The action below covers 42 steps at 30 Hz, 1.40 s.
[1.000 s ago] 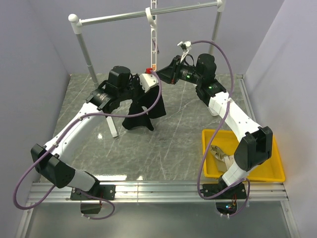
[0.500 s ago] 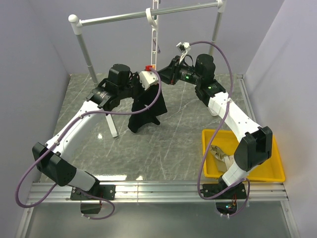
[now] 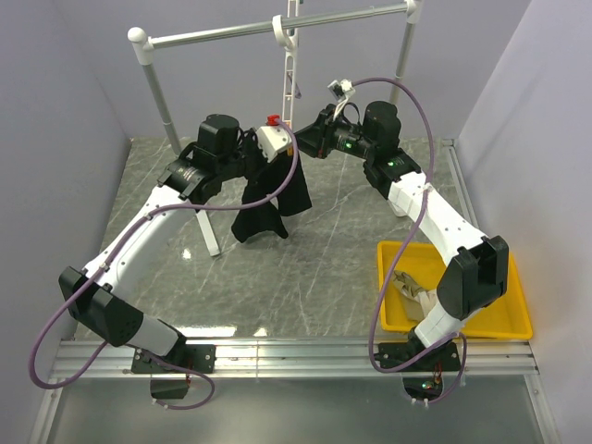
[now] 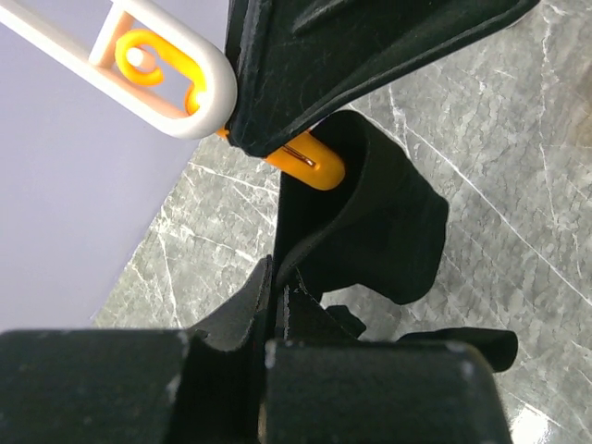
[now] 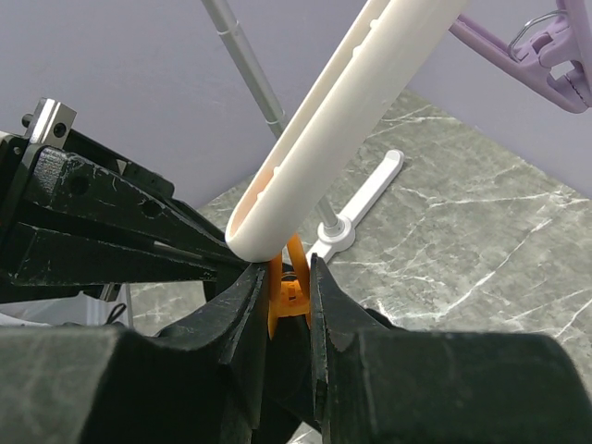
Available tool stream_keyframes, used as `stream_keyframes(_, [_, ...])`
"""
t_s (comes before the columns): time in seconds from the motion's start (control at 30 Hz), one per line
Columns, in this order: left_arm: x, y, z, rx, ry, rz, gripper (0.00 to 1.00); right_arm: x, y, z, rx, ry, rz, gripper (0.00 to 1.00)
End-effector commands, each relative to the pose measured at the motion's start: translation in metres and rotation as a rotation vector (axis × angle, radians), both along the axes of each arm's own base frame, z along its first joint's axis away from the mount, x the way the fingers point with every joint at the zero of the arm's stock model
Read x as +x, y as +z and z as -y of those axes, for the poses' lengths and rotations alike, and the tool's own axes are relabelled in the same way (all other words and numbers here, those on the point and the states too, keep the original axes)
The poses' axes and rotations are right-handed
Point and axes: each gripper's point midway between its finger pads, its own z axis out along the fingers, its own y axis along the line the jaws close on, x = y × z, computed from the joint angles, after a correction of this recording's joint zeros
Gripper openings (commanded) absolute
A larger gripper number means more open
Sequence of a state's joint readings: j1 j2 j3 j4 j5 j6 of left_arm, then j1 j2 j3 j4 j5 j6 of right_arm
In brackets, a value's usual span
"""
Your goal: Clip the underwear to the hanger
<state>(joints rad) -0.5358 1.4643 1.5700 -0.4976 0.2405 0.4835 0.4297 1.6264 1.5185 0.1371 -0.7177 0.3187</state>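
Note:
The white hanger (image 3: 289,79) hangs by its hook from the rail, and its lower end (image 5: 342,120) reaches down to both grippers. My right gripper (image 5: 289,277) is shut on the orange clip (image 5: 290,289) at that end, one finger on each side of it. My left gripper (image 4: 277,282) is shut on a fold of the black underwear (image 4: 379,231), whose upper edge it holds right at the clip's orange tip (image 4: 305,159). In the top view the underwear (image 3: 268,199) droops below the left gripper (image 3: 265,148), off the floor. The right gripper (image 3: 301,139) meets the left one from the right.
The white rail frame (image 3: 277,28) spans the back, with its left post (image 3: 162,102) and its foot (image 3: 211,239) by my left arm. A yellow tray (image 3: 513,310) at the right front holds beige cloth (image 3: 412,289). A purple clip (image 5: 546,51) hangs by the hanger.
My left gripper has lifted the underwear up and back toward the hanger's lower end, and the cloth has swung. The right gripper has stayed on the clip.

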Motion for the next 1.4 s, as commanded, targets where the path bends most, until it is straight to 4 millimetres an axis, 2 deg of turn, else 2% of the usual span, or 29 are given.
stream_keyframes(0.0, [0.001, 0.034, 0.003, -0.07, -0.011, 0.055, 0.0, -0.009, 0.003, 0.003, -0.018, -0.014, -0.014, 0.0])
stream_keyframes(0.17, [0.003, 0.039, -0.003, -0.075, 0.002, 0.067, 0.0, -0.007, 0.002, 0.004, -0.026, -0.026, -0.016, 0.01])
stream_keyframes(0.3, [0.003, 0.044, -0.005, -0.075, 0.001, 0.076, 0.0, -0.004, 0.002, 0.004, -0.031, -0.038, -0.02, 0.2])
stream_keyframes(0.4, [0.002, 0.046, -0.007, -0.077, 0.001, 0.081, 0.0, -0.002, 0.002, 0.004, -0.03, -0.044, -0.025, 0.27])
stream_keyframes(0.57, [0.001, 0.047, -0.007, -0.079, -0.003, 0.082, 0.0, 0.002, 0.003, 0.004, -0.03, -0.053, -0.033, 0.29])
stream_keyframes(0.83, [0.001, 0.048, -0.006, -0.077, -0.01, 0.085, 0.0, 0.001, 0.007, 0.003, -0.03, -0.052, -0.033, 0.49])
stream_keyframes(0.9, [0.0, 0.049, -0.006, -0.076, -0.012, 0.087, 0.0, 0.001, 0.009, 0.004, -0.028, -0.055, -0.032, 0.52])
stream_keyframes(1.13, [-0.001, 0.049, -0.007, -0.075, -0.008, 0.09, 0.0, 0.002, 0.012, 0.003, -0.019, -0.055, -0.039, 0.53])
stream_keyframes(1.37, [0.001, 0.05, -0.006, -0.074, -0.012, 0.092, 0.0, -0.009, 0.029, 0.005, 0.016, -0.024, -0.018, 0.66])
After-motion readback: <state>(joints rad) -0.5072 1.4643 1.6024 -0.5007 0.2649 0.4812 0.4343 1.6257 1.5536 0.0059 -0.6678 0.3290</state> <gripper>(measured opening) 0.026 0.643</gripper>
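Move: The orange clip on the hanger's near end is pinched between the right fingers, right at that hand's point; the underwear's upper edge lies about 3 cm to this hand's left, 2 cm back and 3 cm lower. The hanger's near end is about 3 cm above the right hand and 1 cm ahead, a purple clip some 13 cm ahead, straight on, and 5 cm higher. From the left hand, which holds the underwear, the orange clip lies about 4 cm right, 3 cm ahead and 2 cm above. The orange clip is let go at the edge of the underwear: the right fingers, at first still squeezing it, spread from about a quarter to nearly two-thirds open, the hand sinking roughly 1 cm and tipping some 5 degrees. The left hand keeps its pinch on the cloth and rises about 1.5 cm, easing slightly left as well, then creeping upward. ##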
